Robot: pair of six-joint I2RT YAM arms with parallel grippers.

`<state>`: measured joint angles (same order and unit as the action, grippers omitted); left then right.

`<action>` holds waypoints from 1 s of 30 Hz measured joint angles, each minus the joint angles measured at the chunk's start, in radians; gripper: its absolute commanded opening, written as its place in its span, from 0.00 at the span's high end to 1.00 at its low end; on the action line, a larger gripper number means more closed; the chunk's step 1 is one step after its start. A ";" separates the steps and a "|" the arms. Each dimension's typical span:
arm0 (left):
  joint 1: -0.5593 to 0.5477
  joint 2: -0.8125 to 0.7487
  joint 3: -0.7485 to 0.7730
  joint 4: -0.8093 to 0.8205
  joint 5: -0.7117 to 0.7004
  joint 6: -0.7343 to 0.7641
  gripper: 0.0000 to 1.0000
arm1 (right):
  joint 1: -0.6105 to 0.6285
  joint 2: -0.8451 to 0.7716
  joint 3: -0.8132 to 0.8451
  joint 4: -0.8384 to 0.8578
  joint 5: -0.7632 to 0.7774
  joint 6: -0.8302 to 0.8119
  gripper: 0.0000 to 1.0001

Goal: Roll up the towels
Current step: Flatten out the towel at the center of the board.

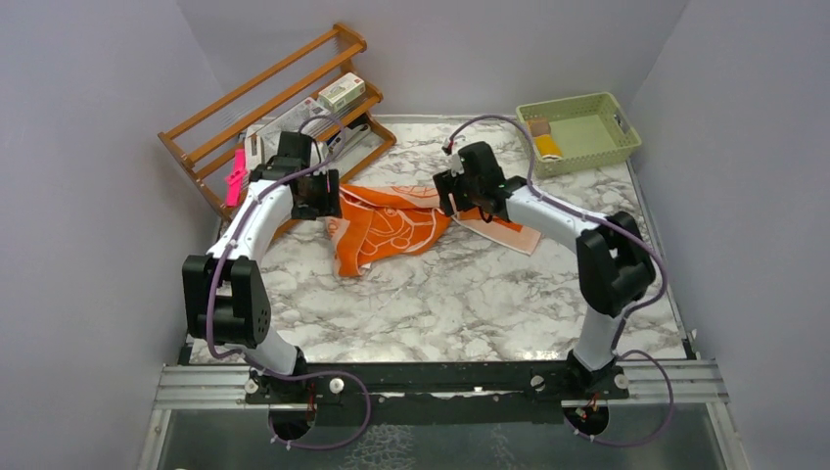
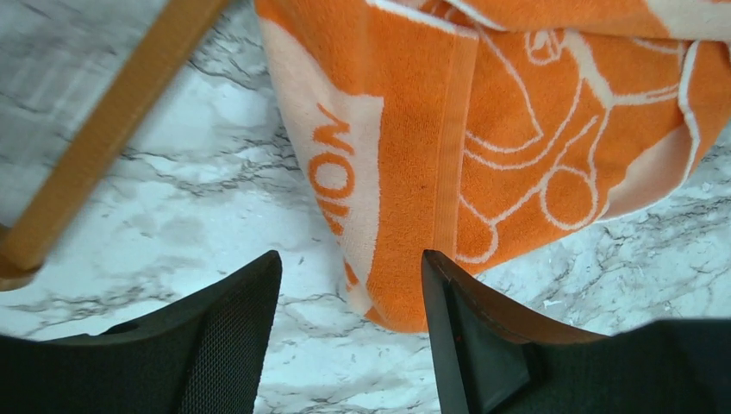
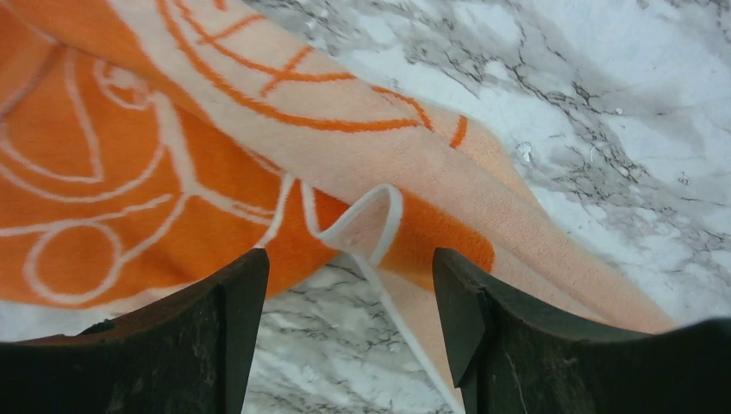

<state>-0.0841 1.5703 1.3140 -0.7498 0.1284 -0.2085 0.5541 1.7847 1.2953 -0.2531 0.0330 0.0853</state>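
The orange and pale peach towel (image 1: 391,233) lies crumpled and partly folded on the marble table, under my two grippers. My left gripper (image 1: 318,206) hovers over its left end. In the left wrist view the towel (image 2: 483,147) has a lettered corner lying below the gap, and the left gripper (image 2: 349,276) is open and holds nothing. My right gripper (image 1: 456,200) hangs over the towel's middle. There the towel (image 3: 172,172) has a curled hem below the open right gripper (image 3: 349,267). A mustard-yellow towel (image 1: 546,146) lies bundled in the green basket.
A green basket (image 1: 612,137) stands at the back right. A wooden rack (image 1: 274,108) leans at the back left with a white box (image 1: 341,93) and a pink item (image 1: 235,176). Its leg (image 2: 112,129) passes close to my left gripper.
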 measured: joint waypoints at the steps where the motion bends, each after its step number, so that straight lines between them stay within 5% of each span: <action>1: -0.003 -0.001 -0.021 0.006 0.004 -0.005 0.39 | 0.000 0.042 0.023 -0.011 0.017 -0.008 0.33; 7: -0.025 0.007 -0.100 0.044 0.020 -0.043 0.41 | -0.004 0.179 0.090 -0.058 0.123 -0.029 0.32; 17: -0.156 0.212 0.024 0.121 0.003 -0.073 0.44 | -0.005 0.261 0.162 -0.086 0.217 -0.034 0.34; 22: -0.153 0.306 0.055 0.129 -0.061 -0.068 0.61 | -0.013 0.254 0.147 -0.086 0.216 -0.020 0.57; 26: -0.149 0.360 0.064 0.128 -0.109 -0.054 1.00 | -0.040 0.206 0.077 -0.084 0.186 0.009 0.98; 30: -0.140 0.413 0.105 0.115 -0.130 -0.035 1.00 | -0.078 0.170 0.045 -0.092 0.138 0.043 0.99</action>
<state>-0.2241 1.9835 1.4193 -0.6350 -0.0017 -0.2440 0.4759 1.9545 1.3407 -0.3450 0.1707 0.1280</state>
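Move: Some 4 cm ahead of the left hand, 4 cm to its right and 12 cm below lies the towel's far left edge; the towel's near left corner is about 9 cm back and 3 cm right, the wooden rack's foot roughly 13 cm left and 3 cm back. From the right hand the towel's turned-up hem is about 3 cm ahead, 3 cm right and 7 cm down; the pale flap lies 12 cm right, 2 cm back. Down about 11 cm goes the left hand, easing back at first, then swinging right and forward over the towel's left edge, where its fingers shut on the cloth. The right hand sinks some 7 cm with a little forward onto the hem, rolling its left side down, then closes on the cloth while drawing right and slightly back. ##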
